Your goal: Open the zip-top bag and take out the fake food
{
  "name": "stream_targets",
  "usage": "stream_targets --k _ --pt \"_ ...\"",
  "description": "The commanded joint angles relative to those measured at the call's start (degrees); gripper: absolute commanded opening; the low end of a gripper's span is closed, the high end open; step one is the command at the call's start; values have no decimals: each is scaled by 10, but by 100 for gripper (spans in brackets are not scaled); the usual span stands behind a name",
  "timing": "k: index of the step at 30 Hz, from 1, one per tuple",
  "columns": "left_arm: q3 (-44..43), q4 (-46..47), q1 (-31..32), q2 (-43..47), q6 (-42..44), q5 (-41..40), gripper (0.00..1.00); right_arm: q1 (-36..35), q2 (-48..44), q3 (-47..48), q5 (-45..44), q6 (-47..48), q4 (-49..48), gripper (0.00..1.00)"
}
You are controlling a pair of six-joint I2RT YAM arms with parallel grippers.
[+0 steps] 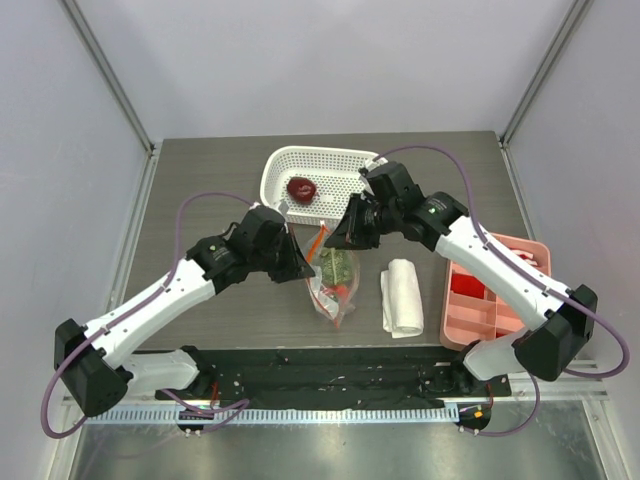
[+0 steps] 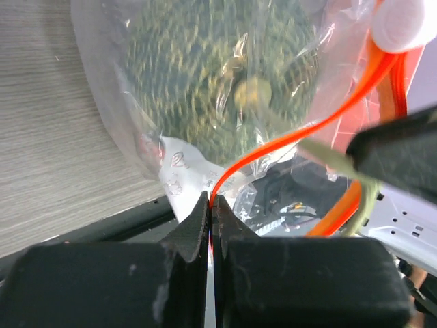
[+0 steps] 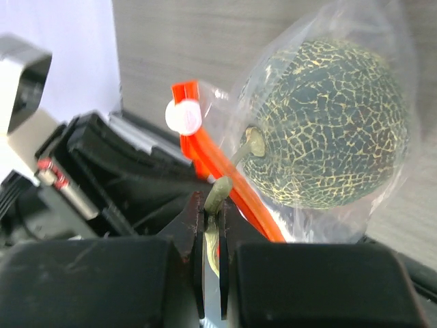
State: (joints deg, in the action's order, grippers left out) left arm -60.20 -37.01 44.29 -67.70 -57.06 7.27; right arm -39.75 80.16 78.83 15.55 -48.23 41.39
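The clear zip-top bag point(image 1: 330, 295) hangs between both grippers above the table, its orange-red zip strip point(image 2: 287, 140) spread apart. My left gripper point(image 2: 209, 198) is shut on the bag's edge at the strip. The bumpy green ball point(image 3: 328, 123) of the fake food sits in the bag's mouth, still wrapped in plastic. My right gripper point(image 3: 212, 201) is shut on its pale stem point(image 3: 217, 188), just beside the strip point(image 3: 232, 181) and its white slider point(image 3: 183, 116). In the top view the left gripper point(image 1: 300, 268) and right gripper point(image 1: 335, 240) stand close together. A dark red fruit point(image 1: 301, 189) lies in the white basket point(image 1: 275, 170).
A folded white cloth point(image 1: 402, 297) lies right of the bag. A pink tray point(image 1: 500, 310) with red blocks stands at the right edge under the right arm. The white basket is just behind the grippers.
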Motion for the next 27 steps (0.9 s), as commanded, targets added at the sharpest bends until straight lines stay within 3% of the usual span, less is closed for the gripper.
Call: stream_targets --k 1,9,15,18,22,27 --pt "-30 -4 2 6 19 -50 0 -2 -21 43 98 8 31 1" --pt "-46 -48 2 38 10 -156 0 27 -71 24 195 69 14 1" --pt "-54 -72 2 28 17 -159 0 43 -105 -8 268 97 -102 1" --pt "-54 -67 2 24 19 -148 0 45 -103 -30 315 31 -185 1" --pt "-50 -63 2 18 17 -139 0 47 -111 -101 346 -139 -457 1" --pt "-40 -39 2 24 7 -118 0 47 -88 -129 336 -292 -636 1"
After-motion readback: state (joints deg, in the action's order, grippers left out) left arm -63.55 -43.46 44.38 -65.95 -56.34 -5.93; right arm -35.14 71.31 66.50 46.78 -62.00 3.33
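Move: My right hand pinches the netted melon by its stem at the bag's mouth; the melon's middle hangs about 8 cm below and 5 cm back of that hand. The white basket's middle is some 14 cm ahead and level sideways, about 18 cm down. The red fruit in the bag's bottom lies roughly 10 cm back, 2 cm right and 14 cm below. From my left hand, pinching the orange rim, the melon is about 6 cm right, 1 cm ahead and 5 cm below. Keeping the stem pinched, I haul my right hand up about 11 cm, drawing it back some 5 cm as it climbs, then edging left and rolling it roughly 35 degrees so its left side rises. Meanwhile my left hand keeps its pinch on the orange rim and pulls it about 4 cm left and slightly forward, turning a little counter-clockwise. ##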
